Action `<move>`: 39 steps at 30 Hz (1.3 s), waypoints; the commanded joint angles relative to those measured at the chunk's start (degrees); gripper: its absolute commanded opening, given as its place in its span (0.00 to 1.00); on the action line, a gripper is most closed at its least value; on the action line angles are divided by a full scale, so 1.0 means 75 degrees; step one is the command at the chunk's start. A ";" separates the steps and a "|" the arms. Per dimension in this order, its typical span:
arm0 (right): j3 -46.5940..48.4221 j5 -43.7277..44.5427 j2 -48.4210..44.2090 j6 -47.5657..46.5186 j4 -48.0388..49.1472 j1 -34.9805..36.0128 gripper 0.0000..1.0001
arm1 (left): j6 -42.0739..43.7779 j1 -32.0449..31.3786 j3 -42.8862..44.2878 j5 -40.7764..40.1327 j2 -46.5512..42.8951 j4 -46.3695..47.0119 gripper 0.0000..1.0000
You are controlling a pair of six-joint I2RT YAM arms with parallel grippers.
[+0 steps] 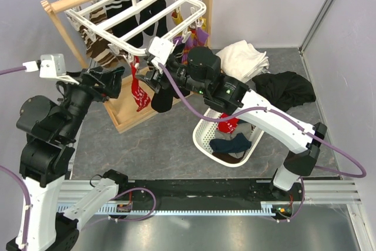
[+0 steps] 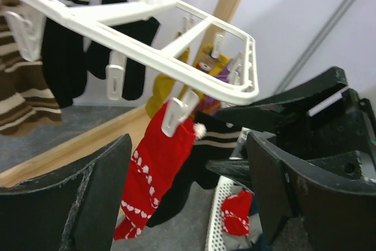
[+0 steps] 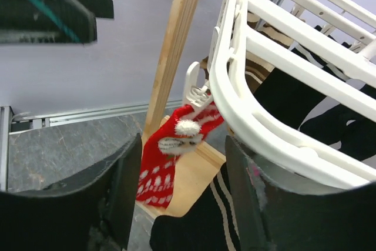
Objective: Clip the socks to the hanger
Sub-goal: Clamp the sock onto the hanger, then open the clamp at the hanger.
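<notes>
The white slatted hanger [image 1: 135, 13] hangs from a wooden rod. A red sock with white pattern [image 1: 139, 92] dangles from a peg [image 2: 176, 116] at its near corner. A dark sock with pale cuff stripes [image 1: 161, 99] hangs just right of the red one; its top is hidden behind the hanger rim [image 3: 258, 127]. My left gripper [image 1: 117, 80] is open, left of the red sock [image 2: 155, 180], holding nothing. My right gripper [image 1: 154, 77] is open under the rim, above the dark sock [image 3: 205, 221], with the red sock [image 3: 164, 157] beyond it. Another red sock [image 1: 229, 123] lies in the basket.
A white lattice basket [image 1: 202, 139] right of centre also holds a dark blue sock [image 1: 232, 144]. Black, brown-striped and yellow socks hang further back on the hanger. The wooden stand's base [image 1: 126, 113] lies below it. White cloth [image 1: 244, 57] and black cloth [image 1: 288, 89] sit at the back right.
</notes>
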 commanded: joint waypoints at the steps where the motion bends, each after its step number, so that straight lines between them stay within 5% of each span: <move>1: -0.0309 0.0078 -0.0700 0.0251 0.0427 -0.0003 0.70 | 0.0798 -0.0008 0.0194 -0.1267 -0.0221 -0.0060 0.87; 10: -0.2067 0.0664 -0.2258 0.0579 0.0474 -0.0003 0.84 | 0.2086 -0.0008 -0.0496 -0.2547 -0.0245 0.0546 0.87; 18: -0.3637 0.0841 -0.3722 0.0778 0.0428 -0.0003 0.87 | 0.2545 0.0039 -0.0744 -0.1869 0.0210 0.1171 0.86; 22: -0.4211 0.0689 -0.4122 0.0860 0.0416 -0.0003 0.88 | 0.2300 0.0600 -0.0685 -0.0795 0.0655 0.1217 0.84; 27: -0.4681 0.0583 -0.4544 0.0930 0.0439 0.0008 0.88 | 0.1130 0.3306 -0.0626 0.1867 0.1137 0.1333 0.76; 39: -0.5232 0.0419 -0.4885 0.0825 0.0604 -0.0004 0.89 | 0.1385 0.3391 -0.0486 0.3345 0.1617 0.1967 0.62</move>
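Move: Ahead of the left hand by about 11 cm, 3 cm to its left and 3 cm lower, is the empty clip on the hanger's near rail. The hung red sock's middle is 5 cm ahead, 5 cm right, 8 cm below; the brown striped socks are 16 cm ahead, 8 cm left, 10 cm below. For the right hand, the red sock in the basket lies roughly 28 cm right, 4 cm back, 40 cm down; the hung red sock is 5 cm left, 2 cm ahead, 8 cm below. Backing off from the freshly clipped red sock, the right hand draws some 14 cm right and 7 cm back towards the basket, then sinks about 5 cm, its fingers spreading wider. The left hand shifts left, rolling its left side up, then pushes about 10 cm forward and 5 cm down towards the empty clip, swinging briefly farther left and back while its fingers partly close on nothing. ##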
